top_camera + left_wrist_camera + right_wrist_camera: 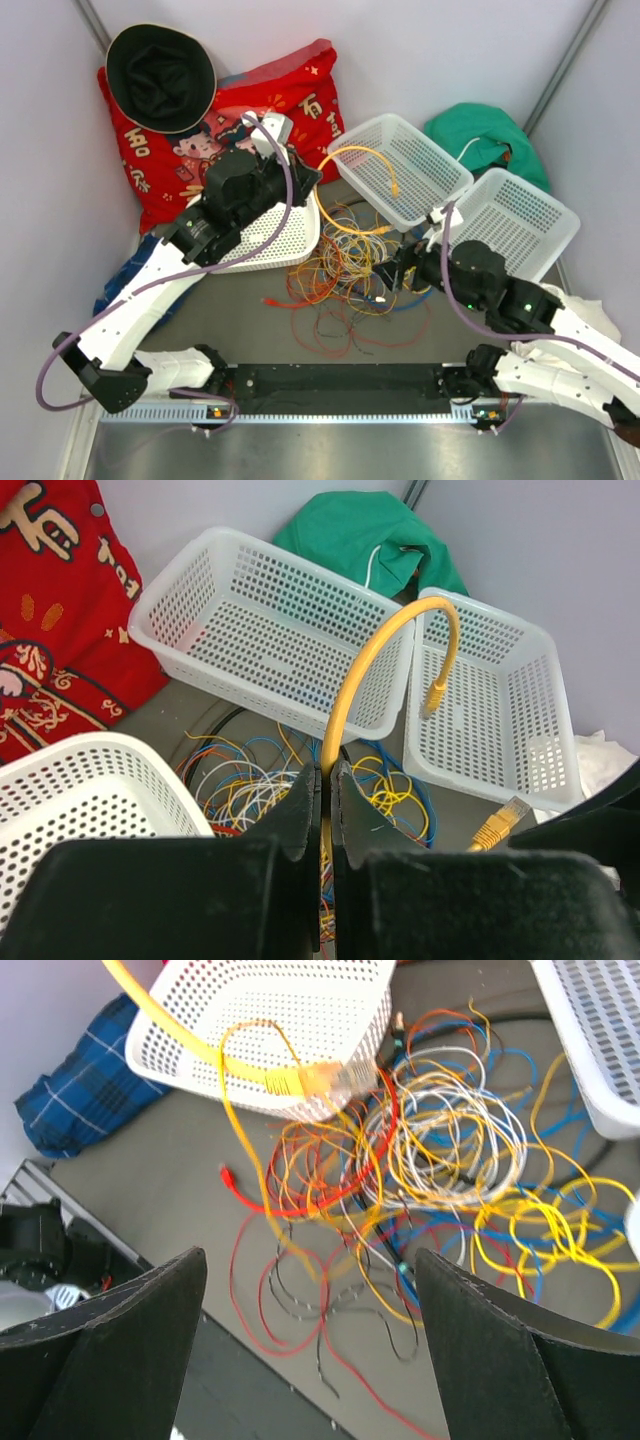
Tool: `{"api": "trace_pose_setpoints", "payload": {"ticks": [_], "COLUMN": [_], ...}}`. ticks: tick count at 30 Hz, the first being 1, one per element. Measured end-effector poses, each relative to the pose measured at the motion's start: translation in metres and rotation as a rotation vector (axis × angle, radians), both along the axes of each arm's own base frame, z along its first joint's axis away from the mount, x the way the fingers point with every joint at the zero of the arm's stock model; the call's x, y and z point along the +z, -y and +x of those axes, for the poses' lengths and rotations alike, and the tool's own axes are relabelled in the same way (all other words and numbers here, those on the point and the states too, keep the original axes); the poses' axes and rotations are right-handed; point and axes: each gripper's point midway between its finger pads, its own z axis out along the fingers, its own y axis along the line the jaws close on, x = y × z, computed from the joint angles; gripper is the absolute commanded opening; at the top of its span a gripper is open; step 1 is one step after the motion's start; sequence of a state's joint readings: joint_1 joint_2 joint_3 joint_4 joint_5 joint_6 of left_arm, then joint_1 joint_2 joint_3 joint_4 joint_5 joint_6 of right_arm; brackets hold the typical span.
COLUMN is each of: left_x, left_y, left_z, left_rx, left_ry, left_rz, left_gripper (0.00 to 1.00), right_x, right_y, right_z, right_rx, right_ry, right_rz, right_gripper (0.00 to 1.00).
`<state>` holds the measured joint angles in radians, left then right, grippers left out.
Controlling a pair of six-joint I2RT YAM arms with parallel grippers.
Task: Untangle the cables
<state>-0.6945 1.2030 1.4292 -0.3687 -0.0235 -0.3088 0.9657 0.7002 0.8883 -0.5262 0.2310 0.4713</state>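
Observation:
The cables [340, 270] lie in a loose tangle of red, orange, yellow, blue and white loops on the grey table between the baskets. My left gripper [325, 777] is shut on a thick yellow cable [372, 665], which arches up from the jaws and hangs its plug over a basket. From above, the left gripper [312, 182] sits high, left of that arch. My right gripper [310, 1260] stands open above the tangle [440, 1150] with nothing between its fingers. In the top view the right gripper [392, 272] is at the pile's right side. The yellow cable's other plug [295, 1078] hangs by a basket's corner.
Three white mesh baskets ring the pile: one under the left arm [285, 245], one behind [405, 165], one at right [520, 215]. A green cloth [485, 135], a red cushion [290, 95] with a black hat [160, 75] and a blue plaid cloth [80, 1090] lie around.

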Motion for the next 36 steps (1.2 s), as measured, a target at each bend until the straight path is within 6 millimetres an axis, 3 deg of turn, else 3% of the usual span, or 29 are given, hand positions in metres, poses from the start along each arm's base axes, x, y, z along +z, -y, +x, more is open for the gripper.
{"api": "trace_pose_setpoints", "payload": {"ticks": [5,8,11,12,15,20,27,32,34,36], "left_x": [0.006,0.007,0.007,0.007,0.006,0.006,-0.003,-0.030,-0.038,-0.043], "left_y": [0.000,0.000,0.000,-0.001,-0.001,-0.004,-0.011,-0.023,-0.031,-0.042], "left_z": [-0.001,-0.001,-0.001,-0.001,-0.001,0.001,0.004,0.004,0.006,0.010], "left_rx": [0.001,0.001,0.002,0.002,0.004,0.020,0.061,0.113,0.154,0.217], "left_ry": [0.007,0.008,0.006,0.006,0.004,0.006,-0.008,-0.055,-0.071,-0.081], "left_rz": [-0.013,-0.015,-0.013,-0.013,-0.011,-0.009,0.018,0.079,0.104,0.128], "left_gripper": [0.00,0.00,0.00,0.00,0.00,0.00,0.00,0.00,0.00,0.00], "right_x": [-0.014,-0.027,-0.034,-0.034,-0.031,-0.007,0.062,0.116,0.125,0.120], "right_y": [-0.026,-0.043,-0.052,-0.053,-0.053,-0.038,0.010,0.049,0.059,0.065], "right_z": [0.017,0.027,0.031,0.032,0.031,0.024,0.008,-0.001,-0.001,0.000], "right_rx": [0.008,0.016,0.025,0.028,0.025,0.011,-0.063,-0.142,-0.173,-0.198], "right_ry": [0.017,-0.001,-0.008,-0.005,0.006,0.065,0.188,0.256,0.265,0.255], "right_rz": [0.014,-0.006,-0.010,-0.006,0.019,0.092,0.221,0.262,0.260,0.236], "right_gripper": [0.78,0.66,0.40,0.24,0.00,0.00,0.00,0.00,0.00,0.00]}}
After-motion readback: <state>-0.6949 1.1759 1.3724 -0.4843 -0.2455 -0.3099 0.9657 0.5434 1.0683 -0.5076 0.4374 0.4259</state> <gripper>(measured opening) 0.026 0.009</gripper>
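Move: The right hand, open, has a raised strand of the thin yellow cable about 4 cm ahead, 5 cm to its left and 3 cm below; the thick orange cable's lower plug hangs roughly 7 cm ahead, 3 cm left and 6 cm above, and the cable pile sits 15 cm ahead, 4 cm left and about 23 cm below. For the left hand, still holding the orange cable, that strand is some 7 cm back, 8 cm right and 16 cm below. The open right hand reaches about 7 cm left, forward and down to the raised strand of the thin yellow cable, shuts its fingers on it, then pulls it up some 15 cm and about 12 cm to the right, slightly back, with the fingers tipping upward and turning a little clockwise. The left hand keeps its pinch on the thick orange cable, holding nearly still at first and late on drawing it about 4 cm left and 4 cm down, away from the right hand, while turning some 10 degrees counter-clockwise. ##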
